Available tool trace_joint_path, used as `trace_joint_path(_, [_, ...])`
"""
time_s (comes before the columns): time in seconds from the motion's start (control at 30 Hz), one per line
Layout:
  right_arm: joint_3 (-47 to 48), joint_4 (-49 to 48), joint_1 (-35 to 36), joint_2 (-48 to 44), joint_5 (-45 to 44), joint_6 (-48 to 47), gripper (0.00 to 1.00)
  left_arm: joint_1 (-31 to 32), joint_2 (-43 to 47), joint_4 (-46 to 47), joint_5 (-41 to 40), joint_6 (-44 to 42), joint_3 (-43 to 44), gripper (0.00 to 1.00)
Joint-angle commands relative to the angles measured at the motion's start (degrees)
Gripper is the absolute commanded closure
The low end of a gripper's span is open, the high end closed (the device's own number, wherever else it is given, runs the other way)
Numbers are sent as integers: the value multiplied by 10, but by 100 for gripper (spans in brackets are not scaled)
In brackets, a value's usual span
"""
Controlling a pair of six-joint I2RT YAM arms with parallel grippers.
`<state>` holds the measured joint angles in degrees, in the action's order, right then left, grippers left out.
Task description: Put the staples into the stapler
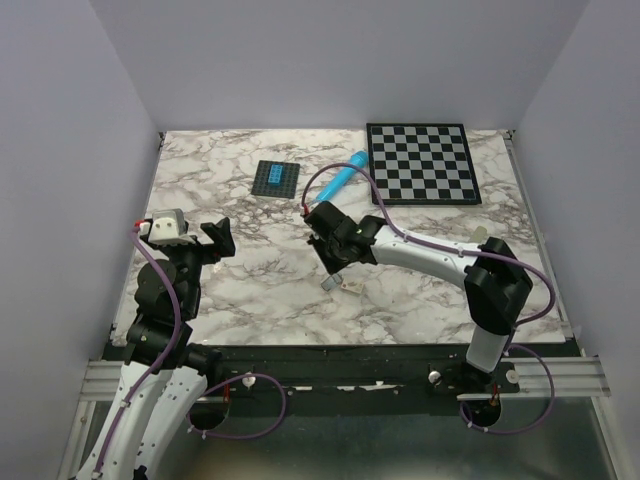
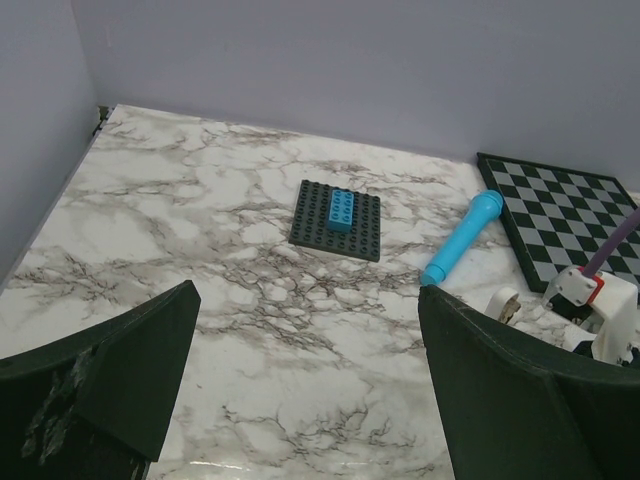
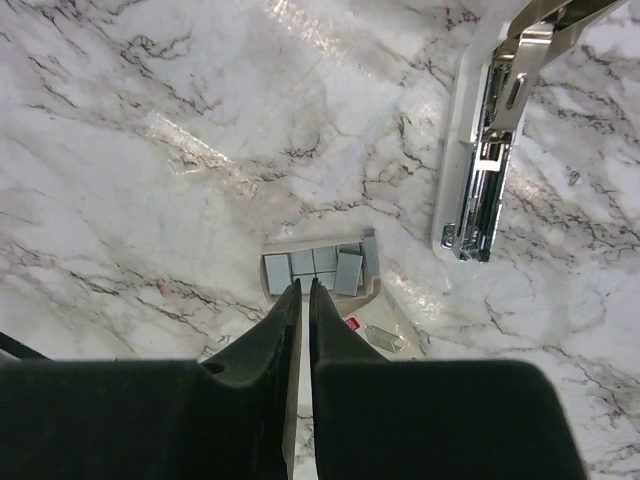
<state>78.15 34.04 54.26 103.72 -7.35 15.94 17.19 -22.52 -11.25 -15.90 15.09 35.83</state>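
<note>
The cream-white stapler [image 3: 462,170] lies open on the marble, its shiny metal rail [image 3: 492,170] exposed, up and to the right of my right gripper [image 3: 304,286]. The staples [image 3: 318,266] are small grey blocks in a shallow box just ahead of that gripper. Its jaws stand nearly together with a thin slit, tips hovering above the box's near edge; whether a block is pinched is hidden. One loose strip [image 3: 383,338] lies on the box flap. My left gripper [image 2: 310,390] hangs wide open above bare marble, far left of the right gripper [image 1: 335,272].
A bright blue cylinder [image 1: 343,173] lies near the chessboard [image 1: 421,162] at the back right. A dark baseplate with a blue brick [image 1: 276,178] sits at the back centre. Walls close in on three sides.
</note>
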Motion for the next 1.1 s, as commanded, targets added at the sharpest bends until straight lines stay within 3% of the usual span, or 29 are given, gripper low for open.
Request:
trace_joint_path(0.0, [-1, -19, -6, -17, -42, -26, 86, -6, -6, 9, 10, 6, -4, 1])
trace_joint_path(0.13, [-5, -27, -11, -22, -37, -57, 85, -7, -13, 10, 10, 6, -5, 1])
trace_joint_path(0.47, [-41, -28, -42, -7, 5, -48, 66, -8, -18, 11, 19, 7, -6, 1])
trace_joint_path(0.87, [-48, -42, -64, 23, 78, -49, 64, -9, -16, 11, 18, 6, -4, 1])
trace_joint_path(1.07, [-65, -40, -64, 26, 103, -32, 57, -9, -16, 11, 20, 7, -5, 1])
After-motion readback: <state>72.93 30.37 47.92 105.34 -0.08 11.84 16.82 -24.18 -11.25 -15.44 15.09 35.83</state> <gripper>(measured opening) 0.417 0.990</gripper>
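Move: The loose strip at the right end of the staples box lies about 6 cm below the right hand, some 1 cm ahead and 1 cm to its right. The staple card lies about 2 cm nearer and 3 cm to the right of that strip. The open stapler's middle is roughly 12 cm ahead of the hand and 2 cm to its right, also below. From the left hand, the strip is about 24 cm right, 2 cm ahead and 27 cm below. Over the staples box and its loose strip, the empty right hand, just risen from there, first shifts about 3 cm to the right and 2–3 cm forward, its fingers opening from nearly shut to less than half wide. It then sinks back down, ending some 3.5 cm lower and easing back slightly as the fingers tip a little steeper, tips spread above the box's right end. ##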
